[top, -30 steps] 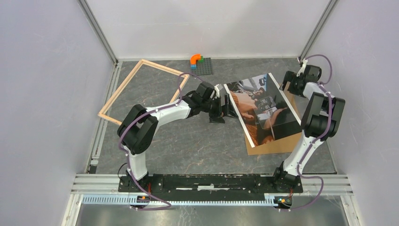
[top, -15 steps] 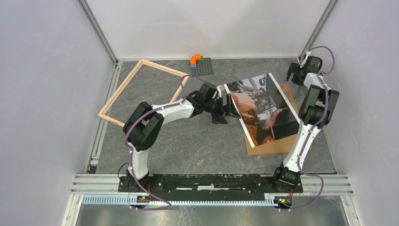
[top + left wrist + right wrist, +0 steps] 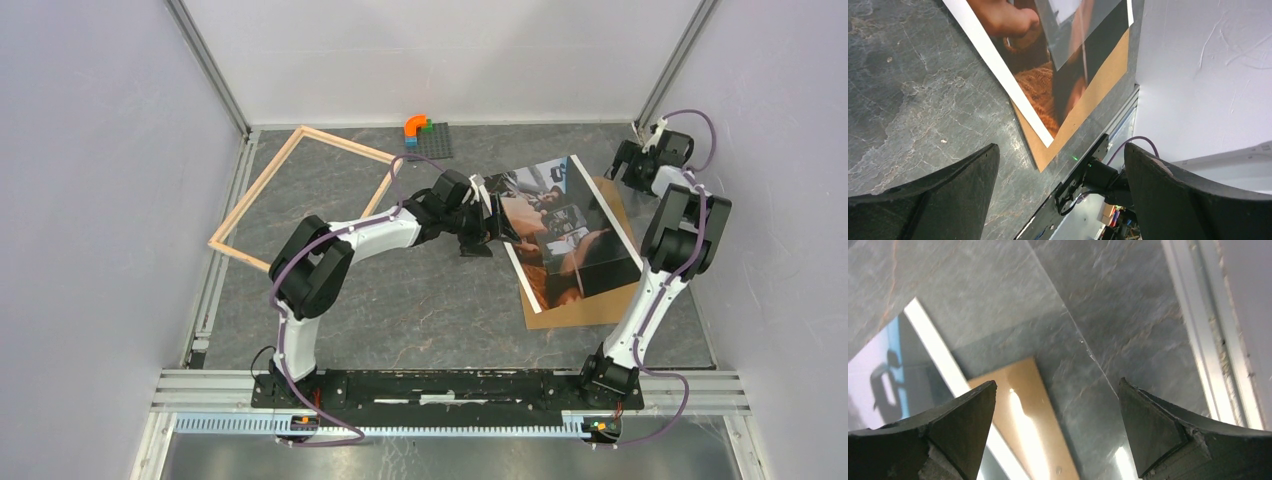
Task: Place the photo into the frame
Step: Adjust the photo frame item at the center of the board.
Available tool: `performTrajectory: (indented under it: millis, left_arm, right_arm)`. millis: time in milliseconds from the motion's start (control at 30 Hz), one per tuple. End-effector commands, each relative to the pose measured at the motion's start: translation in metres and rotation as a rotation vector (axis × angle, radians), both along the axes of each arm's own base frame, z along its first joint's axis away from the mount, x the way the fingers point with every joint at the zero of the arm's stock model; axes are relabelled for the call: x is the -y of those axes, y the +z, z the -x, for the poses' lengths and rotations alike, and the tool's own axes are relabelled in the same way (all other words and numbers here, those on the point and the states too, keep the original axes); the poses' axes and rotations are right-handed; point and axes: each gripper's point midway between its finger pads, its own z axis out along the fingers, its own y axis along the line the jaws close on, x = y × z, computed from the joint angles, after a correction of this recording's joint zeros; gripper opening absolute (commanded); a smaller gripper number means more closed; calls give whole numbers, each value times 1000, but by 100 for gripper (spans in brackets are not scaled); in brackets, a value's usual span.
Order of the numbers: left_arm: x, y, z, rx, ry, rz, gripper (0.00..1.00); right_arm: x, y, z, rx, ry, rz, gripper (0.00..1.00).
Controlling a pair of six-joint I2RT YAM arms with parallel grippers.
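Note:
The photo (image 3: 560, 225) lies flat at the right of the table on a brown backing board (image 3: 590, 308). The frame (image 3: 256, 186), pale wood, lies empty at the back left. My left gripper (image 3: 488, 225) hangs open at the photo's left edge, nothing between its fingers. Its wrist view shows the photo's orange-brown corner (image 3: 1048, 65) and the board's corner (image 3: 1088, 107) ahead of the open left gripper (image 3: 1060, 147). My right gripper (image 3: 624, 162) is open near the far right corner, above the board's far end (image 3: 1033, 425) and the photo's white margin (image 3: 943, 352); this right gripper (image 3: 1058, 384) holds nothing.
A dark grey baseplate (image 3: 435, 145) with orange, green and blue bricks (image 3: 416, 126) sits at the back centre. White walls and metal rails (image 3: 225, 215) close in the table on three sides. The right arm's base (image 3: 1095, 177) stands in front of the board's near corner.
My left gripper has slid right, up to the photo's left edge. My right gripper has pulled back from the photo's far corner toward the far right corner of the table.

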Motion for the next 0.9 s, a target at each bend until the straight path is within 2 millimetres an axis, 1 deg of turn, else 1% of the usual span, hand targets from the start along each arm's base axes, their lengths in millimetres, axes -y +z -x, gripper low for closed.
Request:
performTrajectory:
  millis: [0,133,267,367,500,600,767,867]
  left_arm:
    - [10,7,-12,5,51,14,100]
    - [17,10,-16,5,46,27,100]
    - [19,10,-22,24,56,23,100]
    - [17,2,-24,28,64,-2,100]
    - [16,-14,-27,23,62,-33,100]
    - [18,-24,-32,33,48,-64,99]
    - [21,-40,-39,22,69,-77,96]
    - [26,-49,-36,-18,87,-41,95]
  right_arm:
    - [-34,-19,43,-88,7,-157,97]
    - [-44,-5,52,-51,19,-180,97]
    - [-53,-3,67,-45,20,-194,97]
    - [-59,-1,78,-38,26,-197,97]
    - [-64,-3,92,-46,29,-195,96]
    - [-62,-4,99,-56,21,-176,96]
    - [-61,-6,105,-65,20,-165,96]
    - [-61,-9,106,-71,21,-162,96]
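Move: The clear sheet, lying skewed over the photo, has its middle about 10 cm back and 14 cm left of my right hand, some 3 cm below; its outer edge meets my right finger. From that hand the photo is centred roughly 18 cm back and 22 cm left, the brown board 25 cm back and 20 cm left. From my raised left hand, the sheet's middle is about 14 cm ahead, 26 cm right and 9 cm lower. With the outer finger of my open right hand still against the clear sheet's right edge, I drag it back about 9 cm and some 5 cm left, rolling the hand slightly left side up and easing to a stop. Meanwhile I bring my left hand, fingers open, about 3 cm forward and then 5 cm down beside the stack's left side. ##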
